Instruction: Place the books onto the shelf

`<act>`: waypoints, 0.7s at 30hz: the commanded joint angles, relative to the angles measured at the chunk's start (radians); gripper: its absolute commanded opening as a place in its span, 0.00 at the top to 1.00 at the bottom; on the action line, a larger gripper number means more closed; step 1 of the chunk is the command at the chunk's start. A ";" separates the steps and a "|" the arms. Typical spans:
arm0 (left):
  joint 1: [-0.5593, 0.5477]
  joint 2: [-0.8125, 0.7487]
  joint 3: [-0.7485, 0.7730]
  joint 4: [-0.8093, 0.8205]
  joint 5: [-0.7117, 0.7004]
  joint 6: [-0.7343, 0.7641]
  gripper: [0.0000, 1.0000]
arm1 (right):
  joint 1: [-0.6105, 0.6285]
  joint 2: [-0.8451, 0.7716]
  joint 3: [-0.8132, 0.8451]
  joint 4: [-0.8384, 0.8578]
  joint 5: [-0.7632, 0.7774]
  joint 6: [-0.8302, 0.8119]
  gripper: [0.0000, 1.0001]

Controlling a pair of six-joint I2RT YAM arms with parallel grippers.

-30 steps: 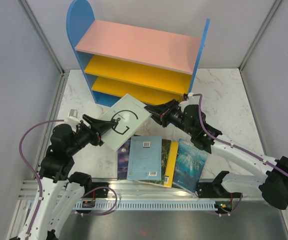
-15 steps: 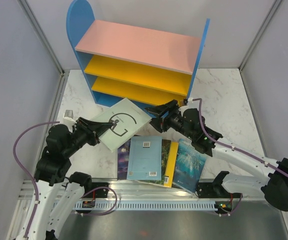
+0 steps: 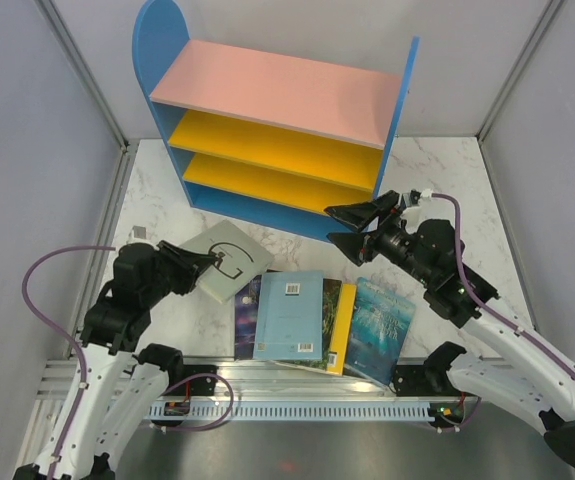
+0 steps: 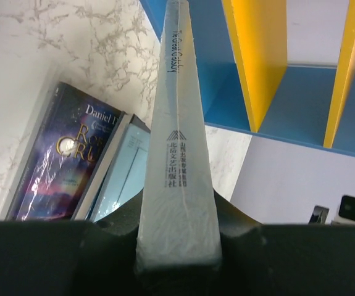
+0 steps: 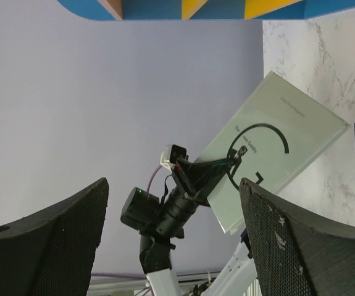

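The grey-green book with the big "G" (image 3: 229, 262) is lifted off the table at the left, tilted, with my left gripper (image 3: 203, 263) shut on its near edge. The left wrist view shows its spine (image 4: 178, 154) pinched between both jaws. My right gripper (image 3: 335, 226) hangs open and empty to the right of that book, in front of the shelf's blue base. Its wrist view shows the G book (image 5: 282, 148) apart from the fingers (image 5: 300, 228). The shelf (image 3: 272, 90) stands at the back. Several more books lie flat near the front: dark (image 3: 246, 318), light blue (image 3: 289, 315), yellow (image 3: 346, 318), teal (image 3: 380, 330).
Grey walls close in the marble table (image 3: 447, 190) on three sides. A small grey camera sits on my left gripper. A metal rail (image 3: 297, 405) runs along the near edge by the arm bases.
My right gripper let go of the G book, opened wide and drew back to the right. My left gripper shut on the book and pulled it down and left.
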 commanded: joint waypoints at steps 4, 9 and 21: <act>0.012 0.072 0.038 0.353 -0.043 0.017 0.98 | -0.027 -0.050 -0.003 -0.096 -0.092 -0.054 0.11; 0.050 0.138 0.052 0.467 -0.047 -0.006 0.98 | -0.043 -0.061 0.003 -0.117 -0.124 -0.065 0.12; 0.319 0.306 -0.082 0.864 0.201 -0.164 0.98 | -0.074 -0.109 -0.014 -0.206 -0.153 -0.107 0.12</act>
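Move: The left hand already grips the grey-white Great Gatsby book. The shelf it is being taken to has its middle about 25 cm ahead of this hand, 12 cm to its right and some 6 cm lower. On the table roughly 21 cm below the hand, the purple book lies 4 cm to the right and 2 cm back, and the light blue book 13 cm right and 2 cm back. From the right hand, the shelf is about 28 cm ahead, 11 cm left and 18 cm lower. Forward towards the shelf, the left hand carries the held Gatsby book about 11 cm, first straight and then veering left by nearly 5 cm, while its height hardly changes. In the later part the wrist swings counter-clockwise and tips up a little, about 15 degrees in all, its fingers keeping their hold. The empty right hand, open throughout, eases back, down and to its right. ##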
